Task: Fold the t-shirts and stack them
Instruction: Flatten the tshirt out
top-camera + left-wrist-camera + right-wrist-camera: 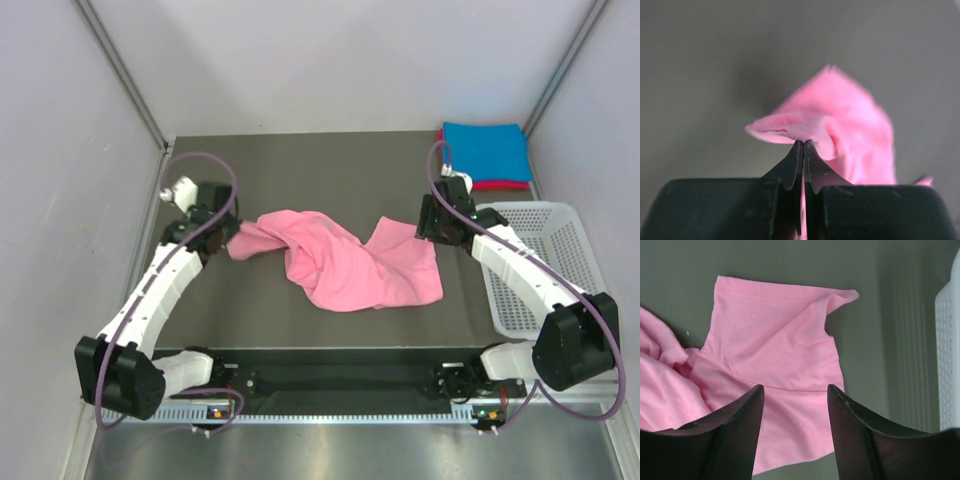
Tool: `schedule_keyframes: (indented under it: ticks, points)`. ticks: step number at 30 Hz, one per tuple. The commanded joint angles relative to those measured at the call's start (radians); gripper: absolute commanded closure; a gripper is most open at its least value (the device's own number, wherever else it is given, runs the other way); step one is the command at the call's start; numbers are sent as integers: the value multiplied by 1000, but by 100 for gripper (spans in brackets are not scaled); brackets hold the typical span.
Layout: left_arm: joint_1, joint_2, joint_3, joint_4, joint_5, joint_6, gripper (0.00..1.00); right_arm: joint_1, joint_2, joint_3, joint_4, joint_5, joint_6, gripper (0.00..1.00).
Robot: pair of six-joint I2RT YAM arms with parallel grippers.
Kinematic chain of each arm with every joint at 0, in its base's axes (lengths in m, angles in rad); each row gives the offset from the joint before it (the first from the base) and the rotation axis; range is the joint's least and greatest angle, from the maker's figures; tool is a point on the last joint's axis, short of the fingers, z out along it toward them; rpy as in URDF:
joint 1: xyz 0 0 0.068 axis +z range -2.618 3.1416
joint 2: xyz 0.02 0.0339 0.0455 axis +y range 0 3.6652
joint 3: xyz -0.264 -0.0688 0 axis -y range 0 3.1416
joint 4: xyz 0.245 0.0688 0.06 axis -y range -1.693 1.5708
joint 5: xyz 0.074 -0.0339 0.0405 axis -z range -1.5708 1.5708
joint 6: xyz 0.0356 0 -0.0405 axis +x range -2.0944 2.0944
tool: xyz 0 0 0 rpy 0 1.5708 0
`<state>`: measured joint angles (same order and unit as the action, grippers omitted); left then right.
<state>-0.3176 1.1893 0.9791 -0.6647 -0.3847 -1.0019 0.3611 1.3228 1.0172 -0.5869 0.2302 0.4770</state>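
The light pink t-shirt (340, 262) lies crumpled and twisted across the middle of the table. My left gripper (231, 240) is at its left end. In the left wrist view that gripper (803, 143) is shut on a pinched fold of the pink t-shirt (850, 125). My right gripper (428, 235) hovers over the shirt's right part. In the right wrist view it (795, 388) stands open above the flat pink cloth (775, 340), nothing between its fingers. A folded bright blue t-shirt (487, 150) lies on a magenta-red one (502, 185) at the back right corner.
A white mesh basket (545, 262) stands along the right edge, close to my right arm, and its wall shows as the white basket (948, 350) in the right wrist view. Grey walls enclose the table on the left, back and right.
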Motion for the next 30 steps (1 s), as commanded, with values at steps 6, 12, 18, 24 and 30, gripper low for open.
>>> schedule_keyframes:
  ticks: [6, 12, 18, 24, 30]
  points:
    - [176, 0, 239, 27, -123, 269, 100, -8, -28, -14, -18, -17, 25, 49]
    - [238, 6, 250, 74, -53, 324, 100, -11, 22, -5, 22, 30, -8, 45]
    - [285, 29, 265, 70, 29, 316, 100, -94, 170, 103, 9, 84, 17, 45]
    - [285, 0, 199, 126, 119, 283, 100, -140, 257, 164, 6, 81, 98, 47]
    - [285, 15, 162, 152, 196, 267, 100, -152, 334, 208, 12, 72, 155, 49]
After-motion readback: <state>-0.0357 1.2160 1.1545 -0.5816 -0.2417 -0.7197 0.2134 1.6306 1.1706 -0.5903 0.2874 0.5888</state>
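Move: Shut on the t-shirt's left end, the left hand has the crumpled heap some 25 cm to its right, level with it fore and aft and 14 cm below; bare table to spread over lies about 5 cm ahead, 8 cm left and 15 cm below. The open right hand has the flipped-up far right corner of the shirt about 8 cm ahead, 5 cm to its right and 12 cm below. From the right hand, the basket is some 31 cm right and 3 cm back, the folded stack 26 cm ahead and 18 cm right. Keeping its pinch, the left hand swings up and left about 9 cm each and some 4 cm forward, drawing the cloth out away from the heap, then sinks and eases right a couple of centimetres. After a short slow sink, the right hand, fingers still open, goes forward, down and right, about 5 cm each way, towards the flipped corner, turning some 15 degrees clockwise. ##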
